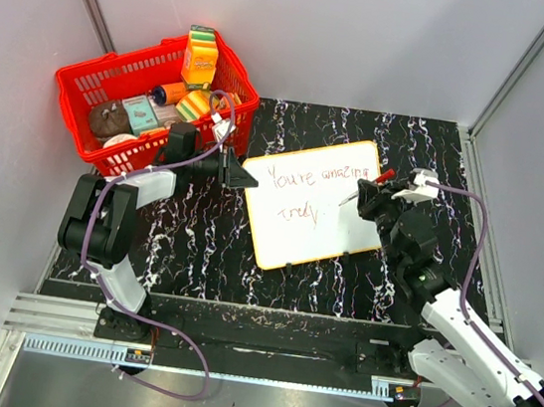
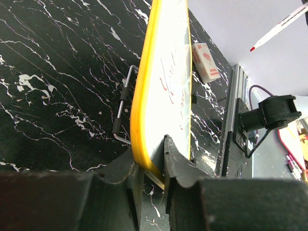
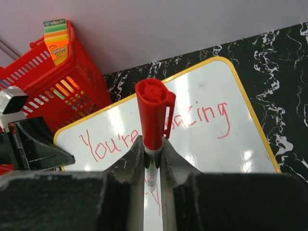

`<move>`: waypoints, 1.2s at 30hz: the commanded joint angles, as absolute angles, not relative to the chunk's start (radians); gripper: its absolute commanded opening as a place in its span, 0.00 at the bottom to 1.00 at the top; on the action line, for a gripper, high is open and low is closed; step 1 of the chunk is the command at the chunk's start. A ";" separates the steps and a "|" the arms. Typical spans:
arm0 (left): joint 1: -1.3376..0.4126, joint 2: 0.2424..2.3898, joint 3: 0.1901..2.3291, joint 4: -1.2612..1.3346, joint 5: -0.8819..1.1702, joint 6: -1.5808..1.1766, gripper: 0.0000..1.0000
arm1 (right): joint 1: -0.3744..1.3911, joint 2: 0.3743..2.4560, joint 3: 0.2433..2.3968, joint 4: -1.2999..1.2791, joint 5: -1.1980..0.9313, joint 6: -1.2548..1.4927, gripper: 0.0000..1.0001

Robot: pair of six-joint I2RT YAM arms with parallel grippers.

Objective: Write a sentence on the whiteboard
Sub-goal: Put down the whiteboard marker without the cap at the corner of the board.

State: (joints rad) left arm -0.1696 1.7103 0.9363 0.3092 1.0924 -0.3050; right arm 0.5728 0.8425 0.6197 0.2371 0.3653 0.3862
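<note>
The whiteboard (image 1: 320,232) lies tilted on the black marbled mat, white with a yellow rim. The sentence (image 1: 320,180) in red reads "You're amazing", with a shorter word under it. My left gripper (image 1: 246,175) is shut on the board's left rim (image 2: 137,125), one finger (image 2: 178,163) on the white face. My right gripper (image 1: 368,198) is shut on a red-capped marker (image 3: 153,120), cap up, to the right of the lower word. The marker's tip (image 1: 343,203) points down-left over the board; whether it touches I cannot tell. In the right wrist view the writing (image 3: 103,144) shows behind the marker.
A red basket (image 1: 74,72) packed with boxes and sponges stands at the back left, close behind the left gripper. A small white box (image 2: 204,62) lies on the mat past the board's far side. A wire stand (image 2: 122,106) shows under the board. Grey walls enclose the mat.
</note>
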 commanded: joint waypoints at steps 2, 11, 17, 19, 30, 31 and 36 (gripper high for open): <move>-0.236 1.721 0.877 0.255 0.991 -0.075 0.25 | 0.566 0.818 0.594 0.187 0.400 0.400 0.00; -0.236 1.663 0.853 0.305 0.969 -0.097 0.66 | 0.566 0.779 0.600 0.117 0.371 0.408 0.00; -0.236 1.557 0.782 0.364 0.898 -0.129 0.99 | 0.566 0.730 0.618 0.048 0.341 0.429 0.00; -0.236 1.526 0.756 0.364 0.864 -0.136 0.99 | 0.566 0.715 0.618 0.032 0.315 0.440 0.00; -0.235 1.065 0.562 0.217 0.439 -0.334 0.99 | 0.566 0.566 0.577 -0.190 0.167 0.583 0.00; -0.235 1.033 0.555 0.172 0.390 -0.351 0.99 | 0.566 0.552 0.563 -0.207 0.155 0.604 0.00; -0.235 0.842 0.555 0.014 0.241 -0.446 0.99 | 0.565 0.468 0.497 -0.302 0.069 0.744 0.00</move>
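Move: My left hand already pinches the whiteboard by its far-left corner; the board's middle lies about 14 cm to its right, 3 cm back and slightly lower, with the red basket some 15 cm ahead and 23 cm to its left. From my right hand, which holds the uncapped marker, the board's near-right corner is about 11 cm back, 8 cm right and 20 cm below, and the board's middle roughly 9 cm left, 3 cm back and 14 cm below. I let go of the whiteboard with my left hand: it dips about 4 cm, easing back as the fingers open wide, then lifts clear and swings left and back, turning some 30 degrees counter-clockwise. Meanwhile my right hand keeps its grip on the marker, sinks a little, then draws back about 8 cm in all towards the board's near-right corner, tipping further down. ##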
